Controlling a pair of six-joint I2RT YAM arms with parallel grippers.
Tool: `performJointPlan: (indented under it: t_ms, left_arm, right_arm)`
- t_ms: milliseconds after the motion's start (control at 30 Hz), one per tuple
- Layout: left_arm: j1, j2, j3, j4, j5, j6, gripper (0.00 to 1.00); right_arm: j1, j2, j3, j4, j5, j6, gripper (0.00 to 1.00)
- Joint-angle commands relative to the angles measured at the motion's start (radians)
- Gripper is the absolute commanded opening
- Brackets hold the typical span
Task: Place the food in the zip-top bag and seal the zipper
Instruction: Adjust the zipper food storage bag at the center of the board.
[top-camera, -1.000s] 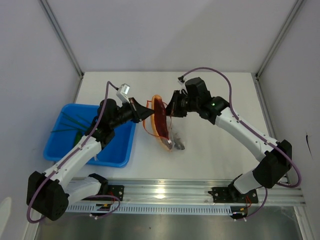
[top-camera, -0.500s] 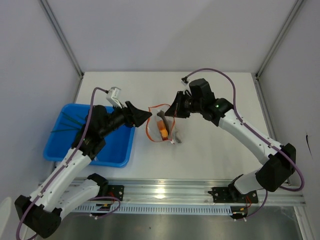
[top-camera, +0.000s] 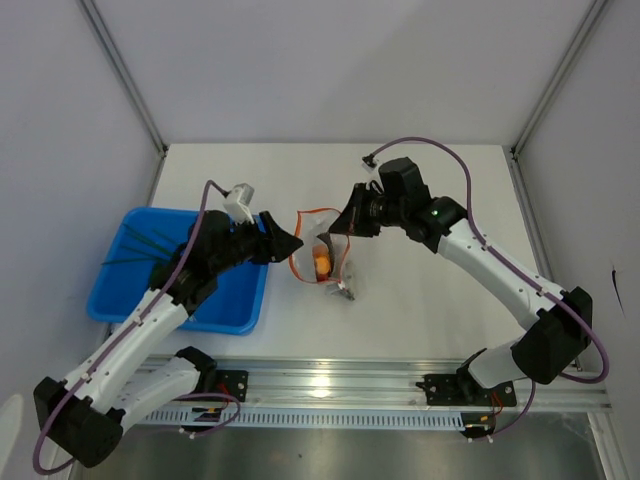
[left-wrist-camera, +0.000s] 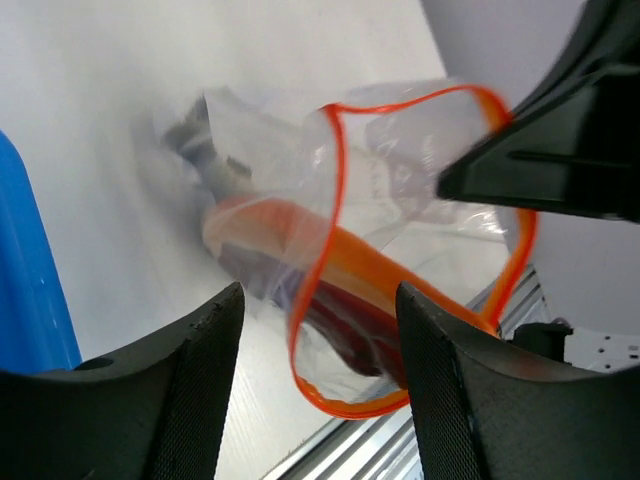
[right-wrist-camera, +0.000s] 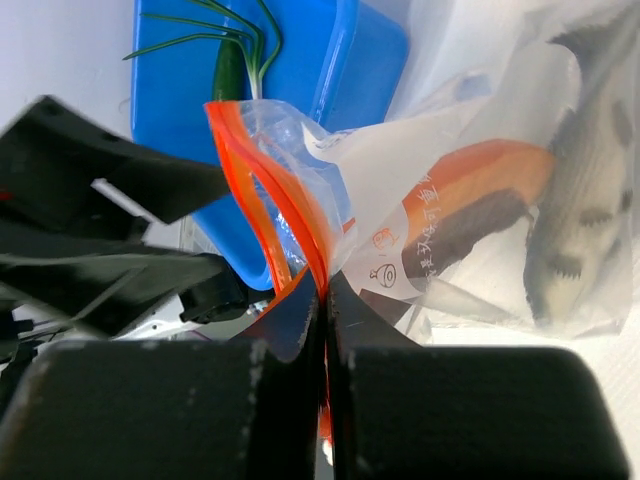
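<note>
My right gripper (top-camera: 341, 226) (right-wrist-camera: 325, 290) is shut on the rim of the clear zip-top bag (top-camera: 322, 258) (right-wrist-camera: 450, 140), pinching its red-orange zipper (right-wrist-camera: 250, 170) (left-wrist-camera: 325, 230) and holding the mouth up and open. The dark-red meat slab with its orange rim (top-camera: 321, 264) (left-wrist-camera: 350, 315) (right-wrist-camera: 480, 190) lies inside the bag. Just left of the mouth, my left gripper (top-camera: 292, 240) (left-wrist-camera: 320, 295) is open with nothing between its fingers. Green stalks (top-camera: 135, 247) (right-wrist-camera: 228, 40) lie in the blue tray.
The blue tray (top-camera: 240, 290) (right-wrist-camera: 330, 60) sits at the left, under my left arm. A grey toy piece (top-camera: 345, 290) (right-wrist-camera: 580, 220) lies in the bag's lower end. Metal rails run along the near edge, and white walls enclose the table.
My left gripper opened and let go of the meat slab, which dropped from the mouth into the bag. The left arm drew back a little to the left. The right gripper kept its grip.
</note>
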Motion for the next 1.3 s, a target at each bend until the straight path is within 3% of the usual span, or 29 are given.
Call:
performJointPlan:
  t_ms: [0, 267, 600, 700, 733, 767, 900, 933, 1067, 1100, 1167, 1267]
  left_arm:
    - [-0.038, 0.044, 0.031, -0.069, -0.007, -0.02, 0.64]
    - [-0.064, 0.05, 0.008, -0.083, -0.029, -0.035, 0.6]
    - [-0.133, 0.202, 0.037, -0.003, 0.034, -0.04, 0.43]
    - [-0.132, 0.225, 0.041, 0.021, 0.069, -0.049, 0.16]
    - [-0.132, 0.223, 0.034, 0.036, 0.083, -0.054, 0.01]
    - [-0.134, 0.216, 0.032, 0.071, 0.106, -0.063, 0.01]
    - [-0.134, 0.184, 0.035, 0.104, 0.128, -0.075, 0.01]
    - [-0.134, 0.187, 0.044, 0.099, 0.131, -0.078, 0.01]
    - [-0.134, 0.191, 0.054, 0.11, 0.163, -0.104, 0.01]
    - [-0.134, 0.191, 0.054, 0.116, 0.168, -0.107, 0.01]
    - [-0.134, 0.191, 0.052, 0.121, 0.168, -0.111, 0.01]
    - [-0.134, 0.194, 0.052, 0.122, 0.166, -0.107, 0.01]
  right_arm:
    - [-0.004, -0.058, 0.01, 0.048, -0.027, -0.012, 0.0]
    - [-0.007, -0.068, 0.006, 0.037, -0.028, -0.015, 0.0]
    - [-0.01, -0.068, -0.002, 0.031, -0.028, -0.022, 0.0]
    - [-0.017, -0.075, -0.019, 0.023, -0.027, -0.029, 0.0]
    - [-0.019, -0.077, -0.024, 0.022, -0.021, -0.032, 0.0]
    - [-0.021, -0.077, -0.028, 0.016, -0.013, -0.038, 0.0]
    - [-0.027, -0.077, -0.034, -0.029, 0.025, -0.09, 0.21]
    - [-0.027, -0.075, -0.033, -0.04, 0.033, -0.104, 0.37]
    - [-0.025, -0.097, -0.008, -0.093, 0.064, -0.168, 0.71]
    - [-0.025, -0.111, -0.005, -0.11, 0.091, -0.18, 0.73]
    - [-0.019, -0.16, 0.009, -0.128, 0.12, -0.225, 0.88]
    - [-0.016, -0.207, 0.035, -0.17, 0.144, -0.271, 0.88]
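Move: The bag's near-left zipper lip, standing open, is about 4 cm to the left hand's right, 2 cm back and 7 cm below it. From the same hand the hotdog in the bag lies roughly 7 cm to the right, 1 cm back and 9 cm lower, and the blue bin's middle some 26 cm to the left, about level fore and aft and 18 cm lower. From the right hand, still pinching the opposite lip, that near-left lip is about 5 cm back, 6 cm left and 8 cm lower. The left hand, fingers open, sinks nearly 8 cm while edging right and a little back onto the near-left lip, tipping down about 15 degrees and turning clockwise; it pinches the lip shut between its fingertips, then lifts some 3 cm and carries on right. The right hand holds the other lip almost still meanwhile, then eases down a little, opens wide to let go, and draws off about 4 cm to its right, rising at the last. ##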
